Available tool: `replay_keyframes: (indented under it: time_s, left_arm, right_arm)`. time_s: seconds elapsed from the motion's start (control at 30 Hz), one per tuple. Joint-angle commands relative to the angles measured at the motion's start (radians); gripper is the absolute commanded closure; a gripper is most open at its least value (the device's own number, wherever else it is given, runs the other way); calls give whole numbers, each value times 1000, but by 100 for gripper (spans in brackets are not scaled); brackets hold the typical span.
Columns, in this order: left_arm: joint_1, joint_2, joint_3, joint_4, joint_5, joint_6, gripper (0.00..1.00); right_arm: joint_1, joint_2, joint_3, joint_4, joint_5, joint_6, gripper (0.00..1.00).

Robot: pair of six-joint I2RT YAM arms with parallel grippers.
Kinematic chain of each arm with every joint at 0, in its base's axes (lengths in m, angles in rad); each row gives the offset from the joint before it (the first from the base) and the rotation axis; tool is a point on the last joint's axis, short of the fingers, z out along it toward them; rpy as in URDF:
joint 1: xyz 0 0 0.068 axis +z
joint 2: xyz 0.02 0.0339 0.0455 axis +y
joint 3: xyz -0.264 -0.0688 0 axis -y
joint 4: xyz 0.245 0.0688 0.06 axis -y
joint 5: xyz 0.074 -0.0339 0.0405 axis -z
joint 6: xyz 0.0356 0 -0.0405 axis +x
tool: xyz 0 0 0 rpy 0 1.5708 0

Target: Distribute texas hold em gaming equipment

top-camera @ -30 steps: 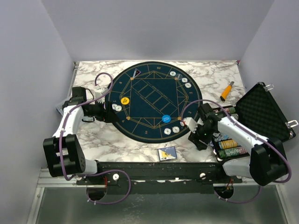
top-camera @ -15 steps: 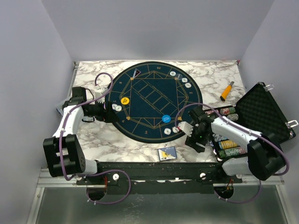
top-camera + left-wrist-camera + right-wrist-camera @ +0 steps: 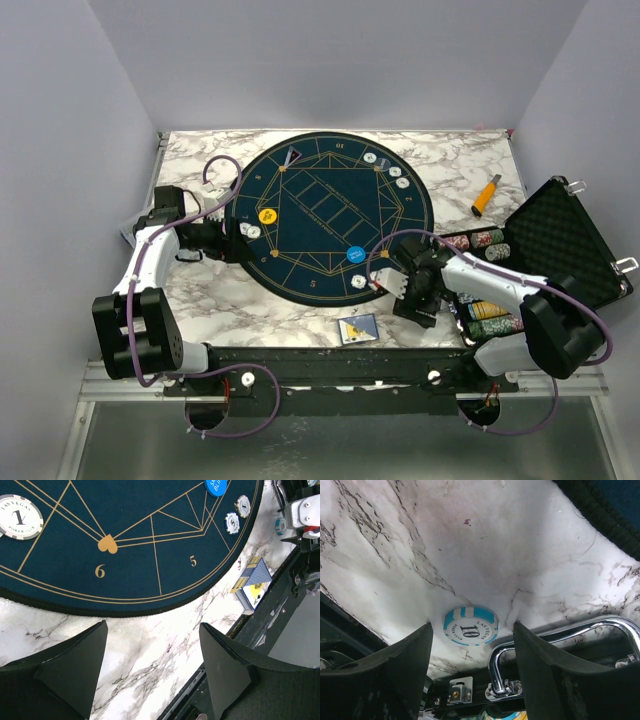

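Note:
In the right wrist view a white and light-blue poker chip (image 3: 470, 626) marked 10 lies flat on the marble. My right gripper (image 3: 472, 628) is open around it, and neither finger grips it. From above, the right gripper (image 3: 392, 283) hangs at the mat's near right edge. The round dark blue mat (image 3: 330, 215) carries a yellow disc (image 3: 267, 215), a blue disc (image 3: 355, 254) and several whitish chips (image 3: 397, 172). A card deck (image 3: 357, 328) lies by the near table edge. My left gripper (image 3: 152, 630) is open and empty over bare marble at the mat's left side.
The open black case (image 3: 560, 240) with chip rows stands at the right, and its chrome handle (image 3: 540, 645) is just behind the right fingers. An orange-handled tool (image 3: 486, 195) lies at the back right. The near table edge runs close below both grippers.
My right arm has swung left and towards the near edge, away from the case to the mat's rim. The left arm has not moved.

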Motion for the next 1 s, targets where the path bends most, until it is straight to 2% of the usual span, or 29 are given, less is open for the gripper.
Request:
replay_keyframes:
  time_s: [0.0, 0.27, 0.4, 0.67, 0.97]
  left_arm:
    - [7, -19, 3, 1, 14, 13, 24]
    - [7, -23, 5, 1, 12, 9, 24]
    - [7, -19, 7, 1, 12, 7, 24]
    - [7, -22, 7, 1, 8, 7, 24]
    - [13, -14, 14, -2, 23, 1, 24]
  right_arm:
    - [22, 30, -45, 59, 69, 9, 37]
    - [26, 42, -42, 65, 70, 6, 64]
    - [25, 34, -11, 53, 45, 25, 74]
    - [25, 41, 103, -15, -51, 37, 87]
    - [31, 119, 318, -72, -148, 48, 91]
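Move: The blue 10 chip lies flat on the marble right between the right gripper's open fingertips, with no offset to speak of. The case handle is roughly 6 cm ahead and 3 cm to that gripper's right. The nearer white 1 chip on the mat lies about 10 cm ahead and 12 cm left, and the card deck about 16 cm left and 4 cm back. From the left gripper the blue 10 chip lies some 41 cm right, 12 cm back and 13 cm below. Close the right fingers on the blue 10 chip, pinching it by its rim while the hand stays put low over the marble. Keep that grip, then carry the chip left and forward together, about 5 cm left and 3 cm forward, rising some 3 cm as you go, towards the pair of white 1 chips on the mat's near edge. ##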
